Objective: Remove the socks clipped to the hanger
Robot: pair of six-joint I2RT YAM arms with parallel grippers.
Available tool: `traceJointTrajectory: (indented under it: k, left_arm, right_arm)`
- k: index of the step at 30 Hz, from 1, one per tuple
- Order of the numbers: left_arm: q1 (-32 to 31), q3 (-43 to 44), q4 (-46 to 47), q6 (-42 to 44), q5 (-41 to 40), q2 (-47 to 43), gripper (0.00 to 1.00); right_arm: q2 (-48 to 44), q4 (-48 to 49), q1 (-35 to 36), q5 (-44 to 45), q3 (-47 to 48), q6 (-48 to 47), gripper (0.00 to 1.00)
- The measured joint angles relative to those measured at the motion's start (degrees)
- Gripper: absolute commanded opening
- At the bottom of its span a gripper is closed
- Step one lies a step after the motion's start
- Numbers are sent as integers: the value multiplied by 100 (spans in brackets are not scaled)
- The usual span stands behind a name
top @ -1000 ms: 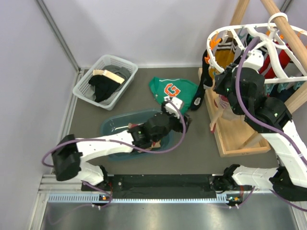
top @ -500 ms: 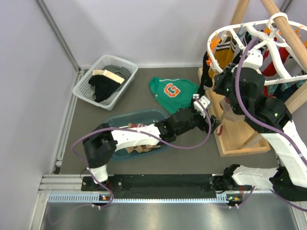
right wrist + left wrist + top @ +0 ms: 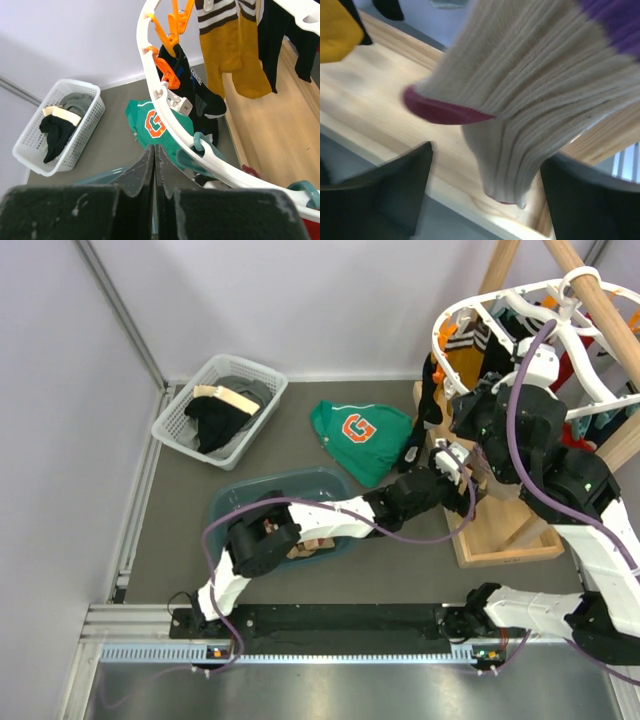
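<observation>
The white oval hanger (image 3: 441, 328) hangs from the wooden stand at the right, with socks clipped round it. My left gripper (image 3: 462, 472) reaches under it and is open. In the left wrist view the lower end of a beige ribbed sock (image 3: 530, 100) with a maroon toe and a purple band hangs between the wide-apart fingers of the left gripper (image 3: 487, 167). My right gripper (image 3: 154, 147) is shut on nothing, just left of the hanger's rim (image 3: 165, 107). A mustard sock (image 3: 235, 55) and a black sock (image 3: 195, 95) hang from orange clips (image 3: 167, 70).
A green sweatshirt (image 3: 360, 435) lies on the floor by the wooden stand's base (image 3: 500, 540). A teal tub (image 3: 232, 502) holds dropped socks under the left arm. At the back left is a white mesh basket (image 3: 176, 423) of dark clothes. The wooden pole (image 3: 590, 300) slants above the hanger.
My left arm has swung from over the teal tub rightward to the stand's base, and its jaws have stayed about as wide open. The right arm and hanger have shifted slightly.
</observation>
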Motion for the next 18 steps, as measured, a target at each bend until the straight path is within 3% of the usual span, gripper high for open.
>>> traceJointTrajectory:
  k: [1,2,6,11,18]
  left_arm:
    - [-13,94,0,-42,-9,101,54]
    - [-28,155,0,-68,-26,173,27]
    - [-81,173,-42,-61,-83,216,0]
    - [-129,-286,-66,26,-280,-125,0]
    - [-133,-990,-166,197,-614,-966,0]
  right_arm:
    - [-15,-2,0,0,0,0,0]
    - [-26,-7,0,0,0,0,1]
    - [-55,-63,0,-24,4,-44,9]
    - [-90,-350,0,-201,142,-107,28]
    - [-337,-898,0,-424,614,-170,41]
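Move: The cream sock with maroon toe and purple cuff hangs right at my open left fingers, its foot between them, its middle about 8 cm above and some 3 cm to the right, level fore and aft. The dark sock hangs roughly 12 cm ahead, 8 cm left and 8 cm higher; the mustard sock about 18 cm straight ahead, also 8 cm up. From my closed right fingers, the teal clip is some 8 cm right, 3 cm back and slightly below. I ease my left hand about 1 cm right and down, shut its wide-open fingers and pinch the foot of the cream sock, then draw it some 5 cm left, a little back and finally upward, turning slightly counter-clockwise. Meanwhile my right hand backs about 4 cm away from the dark sock's side of the rim, also right and up, its shut fingers parting about a third. ##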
